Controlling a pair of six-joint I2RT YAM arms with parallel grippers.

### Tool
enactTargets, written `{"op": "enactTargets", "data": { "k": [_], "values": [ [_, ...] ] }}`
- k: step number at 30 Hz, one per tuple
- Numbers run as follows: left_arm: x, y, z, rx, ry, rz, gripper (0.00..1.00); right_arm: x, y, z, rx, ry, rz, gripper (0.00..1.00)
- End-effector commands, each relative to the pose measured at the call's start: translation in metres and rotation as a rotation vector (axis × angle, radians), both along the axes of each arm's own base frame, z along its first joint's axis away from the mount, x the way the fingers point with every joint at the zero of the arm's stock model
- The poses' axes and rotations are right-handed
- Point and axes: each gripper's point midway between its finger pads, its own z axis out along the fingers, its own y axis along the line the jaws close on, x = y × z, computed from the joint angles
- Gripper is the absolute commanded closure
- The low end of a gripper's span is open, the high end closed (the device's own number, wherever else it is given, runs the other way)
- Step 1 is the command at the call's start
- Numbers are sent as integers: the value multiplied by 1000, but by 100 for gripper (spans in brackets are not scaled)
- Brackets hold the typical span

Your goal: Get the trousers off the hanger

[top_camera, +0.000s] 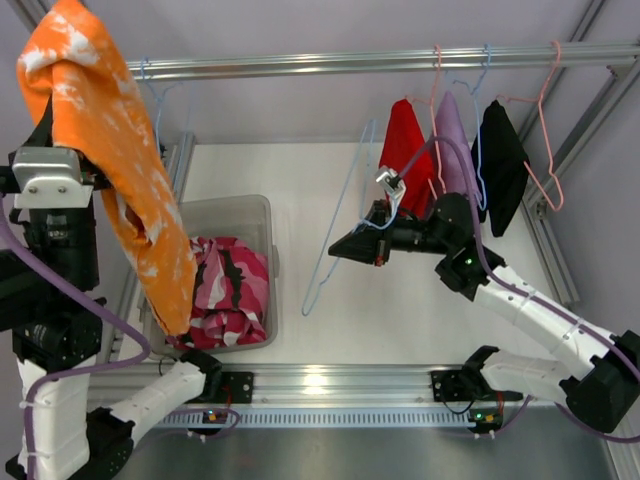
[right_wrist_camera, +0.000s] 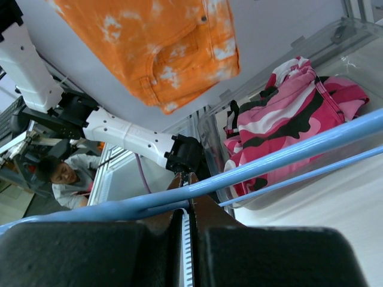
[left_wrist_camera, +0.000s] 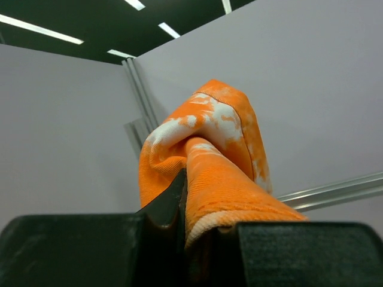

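The orange trousers with white blotches (top_camera: 110, 150) hang free of any hanger from my raised left gripper (left_wrist_camera: 182, 179), which is shut on a fold of their cloth (left_wrist_camera: 221, 179). Their lower end dangles over the clear bin (top_camera: 250, 205). In the top view the cloth hides only part of this gripper. Pink-white-black camouflage trousers (top_camera: 230, 285) lie crumpled in the bin. My right gripper (top_camera: 342, 247) is shut on the bare blue wire hanger (top_camera: 349, 176) at mid-table. The right wrist view shows the hanger's bar (right_wrist_camera: 311, 146) pinched at the fingertips of that gripper (right_wrist_camera: 187, 179).
A metal rail (top_camera: 350, 65) crosses the back. On its right part hang red (top_camera: 405, 150), purple (top_camera: 452, 145) and black (top_camera: 500, 160) garments, the black one on a pink hanger (top_camera: 545, 130). An empty blue hanger (top_camera: 155, 90) hangs at the left. Frame posts line both sides.
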Motion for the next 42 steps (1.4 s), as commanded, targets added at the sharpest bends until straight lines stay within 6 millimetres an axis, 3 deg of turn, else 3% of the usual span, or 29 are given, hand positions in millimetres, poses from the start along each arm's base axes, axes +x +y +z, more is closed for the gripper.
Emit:
{"op": "enactTargets", "data": {
  "k": [1, 15, 20, 22, 26, 29, 36, 39, 42],
  "values": [
    [-23, 30, 12, 20, -85, 174, 100, -3, -4, 31, 43, -105, 7, 100],
    [-70, 91, 2, 53, -34, 515, 100, 2, 0, 31, 29, -98, 5, 100],
    [-81, 87, -10, 129, 31, 460, 100, 4, 3, 31, 21, -97, 9, 100],
    [-92, 90, -6, 121, 26, 455, 100, 4, 5, 32, 21, -98, 12, 100],
    [-90, 92, -19, 153, 107, 457, 100, 4, 8, 32, 22, -95, 16, 100],
    [-74, 80, -51, 234, 216, 403, 100, 3, 9, 34, 22, -96, 19, 100],
    [-17, 55, -164, 407, 560, 337, 100, 3, 7, 36, 12, -104, 18, 100],
    [10, 57, -193, 415, 666, 403, 100, 2, 7, 35, 9, -102, 16, 100],
    [33, 56, -209, 412, 745, 449, 100, 3, 5, 36, 7, -112, 6, 100]
  ]
}}
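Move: The orange trousers in the left hand are bound for the grey box, which lies almost straight under that hand: its middle is some 65 cm below and about 3 cm ahead. The pink trousers lying in the box are about 5 cm to the hand's right and as far below; the empty blue hanger on the rod is some 21 cm ahead and 22 cm lower. From the right hand, the box is about 26 cm to the left, 5 cm ahead and 32 cm below. Keeping its pinch on the orange trousers, the left hand first swings them some 9 cm left and 8 cm back, high above the box, while the wrist turns about 25 degrees counter-clockwise. It then reverses into a fast drop of roughly 17 cm towards the box, reaching about 9 cm forward and a little back to the right as the wrist tips the upward-slanting fingers down by some 30 degrees and its left side rises. ##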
